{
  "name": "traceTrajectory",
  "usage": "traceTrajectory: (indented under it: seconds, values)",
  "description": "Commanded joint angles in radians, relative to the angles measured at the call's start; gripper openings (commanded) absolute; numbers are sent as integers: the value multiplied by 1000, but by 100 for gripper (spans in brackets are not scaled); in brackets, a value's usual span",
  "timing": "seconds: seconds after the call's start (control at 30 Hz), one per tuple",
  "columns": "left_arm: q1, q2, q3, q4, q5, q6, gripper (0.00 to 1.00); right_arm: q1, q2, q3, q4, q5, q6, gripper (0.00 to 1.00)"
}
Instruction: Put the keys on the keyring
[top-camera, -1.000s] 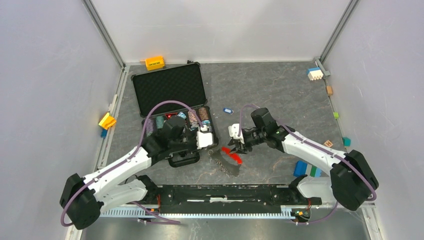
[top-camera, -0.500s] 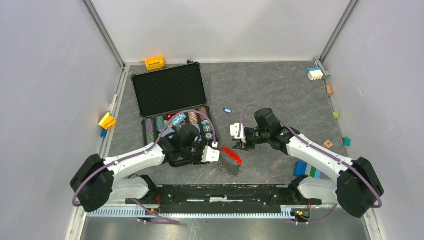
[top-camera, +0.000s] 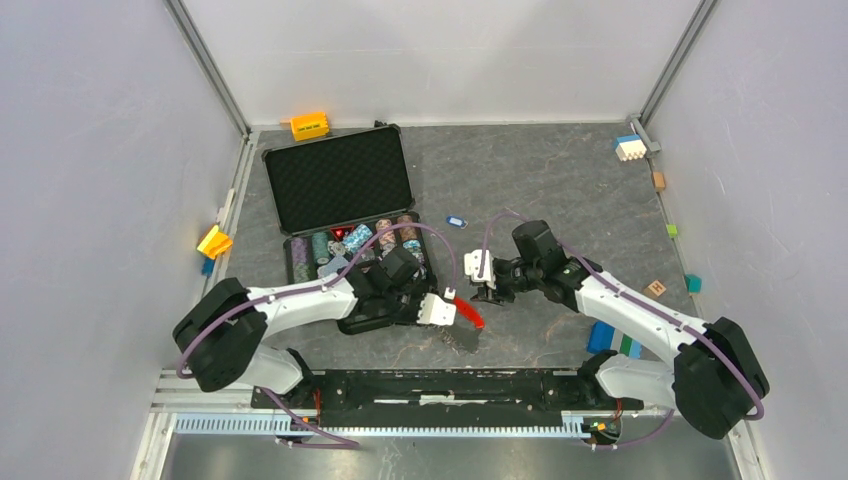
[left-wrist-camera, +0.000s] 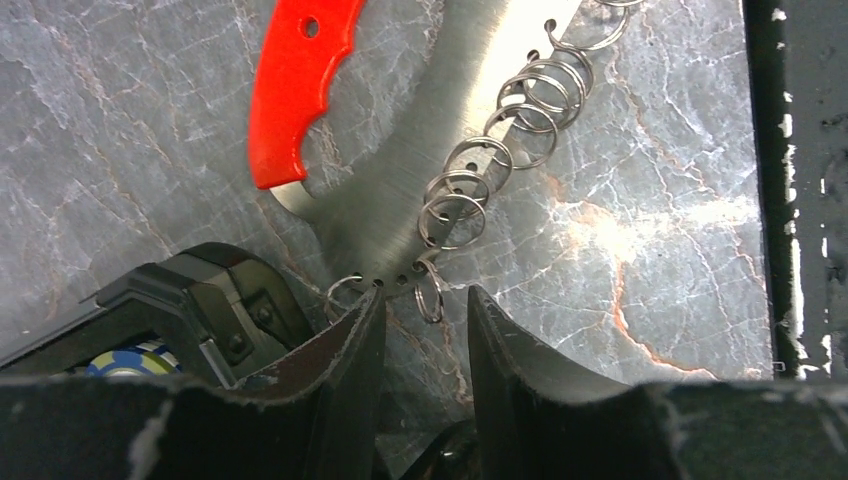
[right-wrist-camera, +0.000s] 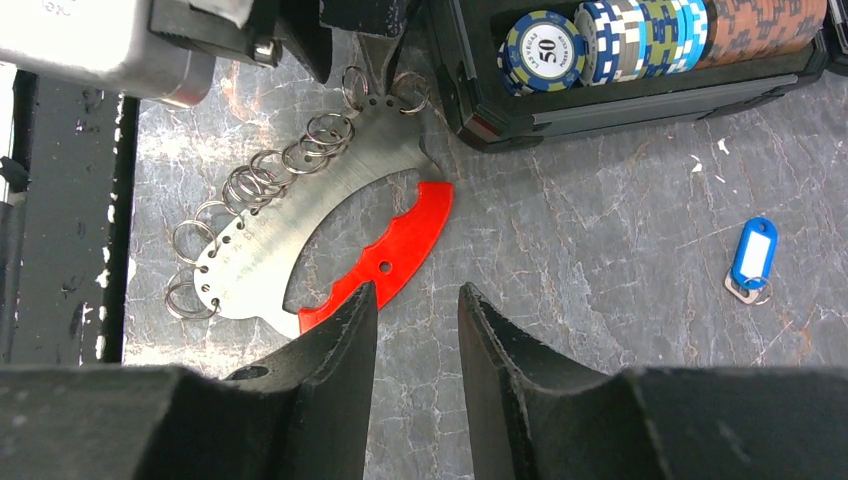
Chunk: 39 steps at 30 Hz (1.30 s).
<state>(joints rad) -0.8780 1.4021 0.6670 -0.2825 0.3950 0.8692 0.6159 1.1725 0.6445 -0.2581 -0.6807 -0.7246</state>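
The keyring (left-wrist-camera: 420, 170) is a curved silvery plate with a red strip (left-wrist-camera: 295, 90) and several wire rings along its edge. It lies flat in front of the case (top-camera: 340, 180). My left gripper (left-wrist-camera: 425, 303) is open at the plate's narrow end. One small ring (left-wrist-camera: 430, 297) lies just ahead of the gap, and the left fingertip overlaps the plate's tip. My right gripper (right-wrist-camera: 415, 295) is open and empty over bare table, its left finger at the red strip (right-wrist-camera: 390, 250). A key with a blue tag (right-wrist-camera: 752, 255) lies apart on the table (top-camera: 456, 221).
The open black case holds rows of poker chips (right-wrist-camera: 620, 35) right beside the keyring's end. An orange block (top-camera: 309, 125) and a white-blue block (top-camera: 629, 148) sit at the back. A yellow block (top-camera: 214, 241) lies left, and blue blocks (top-camera: 612, 340) lie near my right base.
My left gripper has come down to the keyring's narrow end. My right gripper has drawn back slightly to the right.
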Motion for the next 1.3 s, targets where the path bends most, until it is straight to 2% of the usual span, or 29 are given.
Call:
traceTrajectory:
  seconds: [0.0,0.4,0.6,0.77,0.9,1.1,1.27]
  values:
    - [-7,18,49,11,-28,55,41,-14,-23,-3,0,-34,-22,40]
    - [-33,47,52,-4,-51,83,37,-24,-12,1,-7,-46,-27,40]
    - [-37,78,71,-32,-69,101,29,-25,-12,1,-9,-46,-26,40]
    - [-38,80,81,-38,-65,87,15,-29,-15,1,-10,-47,-27,40]
    - [-38,28,99,-54,-60,66,2,-43,-29,1,-11,-59,-23,40]
    - [-38,-123,173,-90,-16,29,2,-65,-94,30,-13,-106,-17,40]
    - [-37,-179,312,-101,53,-79,2,-65,-169,116,-42,-203,-16,40]
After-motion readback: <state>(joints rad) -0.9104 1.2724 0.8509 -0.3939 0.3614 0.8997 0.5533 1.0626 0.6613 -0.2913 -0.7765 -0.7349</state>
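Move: The metal plate with the red handle lies flat just under the left gripper. Its left end, with the rings, is about 1 cm to the right of the open fingertips, 1 cm ahead and 2 cm below. The red handle's middle is roughly 6 cm to the right and 1 cm ahead. The chip case's middle stands some 13 cm left and 8 cm ahead, and the blue key tag lies about 16 cm ahead, 4 cm right. From the right hand, the plate's left end is about 7 cm left, 2 cm back and 9 cm down. Ease the left gripper down about 1 cm so its fingers straddle the plate's ringed left end, close them to pinch that thin end, then lift roughly 10 cm, drifting a few centimetres right and a little forward while the wrist tilts slightly. Raise the open, empty right gripper about 4 cm as the plate starts up. ##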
